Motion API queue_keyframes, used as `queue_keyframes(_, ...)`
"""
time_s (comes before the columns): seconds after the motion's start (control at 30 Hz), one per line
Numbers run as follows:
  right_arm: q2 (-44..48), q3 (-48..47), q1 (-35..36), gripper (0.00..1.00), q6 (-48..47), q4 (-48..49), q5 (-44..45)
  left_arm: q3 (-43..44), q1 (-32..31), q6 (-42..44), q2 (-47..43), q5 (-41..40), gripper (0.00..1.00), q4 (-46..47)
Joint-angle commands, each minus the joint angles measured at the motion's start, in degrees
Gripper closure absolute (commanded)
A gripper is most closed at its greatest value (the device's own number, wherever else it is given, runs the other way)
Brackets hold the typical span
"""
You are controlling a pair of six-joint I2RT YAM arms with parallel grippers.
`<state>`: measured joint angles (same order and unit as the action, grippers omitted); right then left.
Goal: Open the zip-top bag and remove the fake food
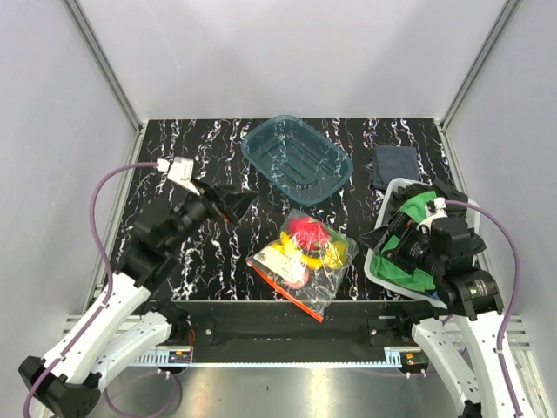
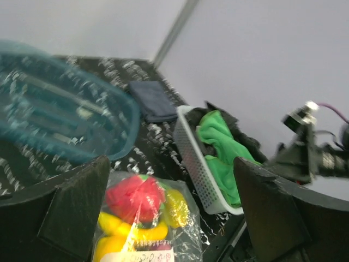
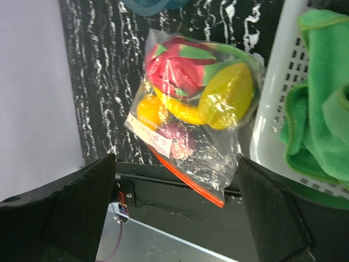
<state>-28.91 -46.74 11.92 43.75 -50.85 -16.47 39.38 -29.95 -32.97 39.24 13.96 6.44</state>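
The zip-top bag (image 1: 303,259) lies flat near the table's front edge, its red-orange zip strip (image 1: 287,292) along the near side. Inside it is the fake food: a red fruit (image 1: 305,231), a yellow banana (image 1: 287,251) and a yellow round piece (image 1: 336,252). My left gripper (image 1: 228,203) is open and empty, hovering left of and behind the bag; the bag shows between its fingers in the left wrist view (image 2: 144,218). My right gripper (image 1: 387,239) is open and empty, right of the bag over the basket's edge. The right wrist view shows the bag (image 3: 191,109) and its strip (image 3: 188,177).
A teal transparent tray (image 1: 298,158) stands behind the bag. A dark blue cloth (image 1: 394,165) lies at the back right. A white basket (image 1: 393,193) with a green cloth (image 1: 409,266) stands right of the bag. Grey walls close in the table.
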Motion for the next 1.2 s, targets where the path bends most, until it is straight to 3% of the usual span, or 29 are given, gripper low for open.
queue_keyframes(0.0,-1.2,-5.5,-0.2,0.00,-3.9,-6.3,4.8,10.2,0.3,-2.0,5.0,-10.2,0.01,-23.9)
queue_keyframes(0.13,-1.5,-6.7,-0.2,0.00,-4.6,-6.6,4.5,12.2,0.5,-0.5,7.4,-8.0,0.01,-30.7)
queue_keyframes(0.27,-4.0,-5.2,-0.3,0.00,-5.8,-5.8,-1.0,9.2,1.4,-3.1,7.3,-7.2,0.01,-28.9)
queue_keyframes(0.43,-6.3,-2.7,-0.2,0.00,-8.8,-7.9,-6.2,5.4,4.6,-5.9,11.4,-0.3,0.01,-26.9)
queue_keyframes(0.67,-7.9,-0.1,-0.2,0.00,-14.8,-7.2,-16.0,4.1,6.5,-0.3,28.0,19.6,0.01,-22.1)
queue_keyframes(0.83,-9.8,-0.3,0.8,0.00,-16.8,-2.7,-20.4,3.1,6.6,5.9,33.9,24.0,0.01,-20.5)
queue_keyframes(0.93,-14.3,-1.9,2.0,0.00,-18.8,-1.6,-19.7,4.1,7.4,6.8,39.4,31.5,0.01,-20.3)
queue_keyframes(1.17,-20.2,-2.1,8.4,0.00,-18.1,4.1,-21.0,6.2,7.9,10.3,47.5,33.1,0.01,-23.2)
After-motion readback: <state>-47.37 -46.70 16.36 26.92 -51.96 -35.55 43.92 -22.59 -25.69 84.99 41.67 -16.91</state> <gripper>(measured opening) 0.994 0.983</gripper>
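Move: The zip-top bag's middle lies about 14 cm to the right of the left hand, 6 cm back and some 31 cm below; its near-left corner, where the orange zip ends, is 5 cm back and almost directly beneath. The blue tray is roughly 23 cm ahead and 13 cm right. From the right hand the bag's middle is some 18 cm left, level ahead and 20 cm down; the white basket stands 15 cm right, 7 cm ahead and 17 cm down. Over the bag's left corner, at the zip end, the wide-open left gripper drops about 25 cm, drifting slightly right and tipping from level to steeply downward while twisting clockwise. Towards the bag's right edge the right hand, also kept open, eases some 5 cm left, nearly as far down and a little back, swinging its fingers counter-clockwise. ##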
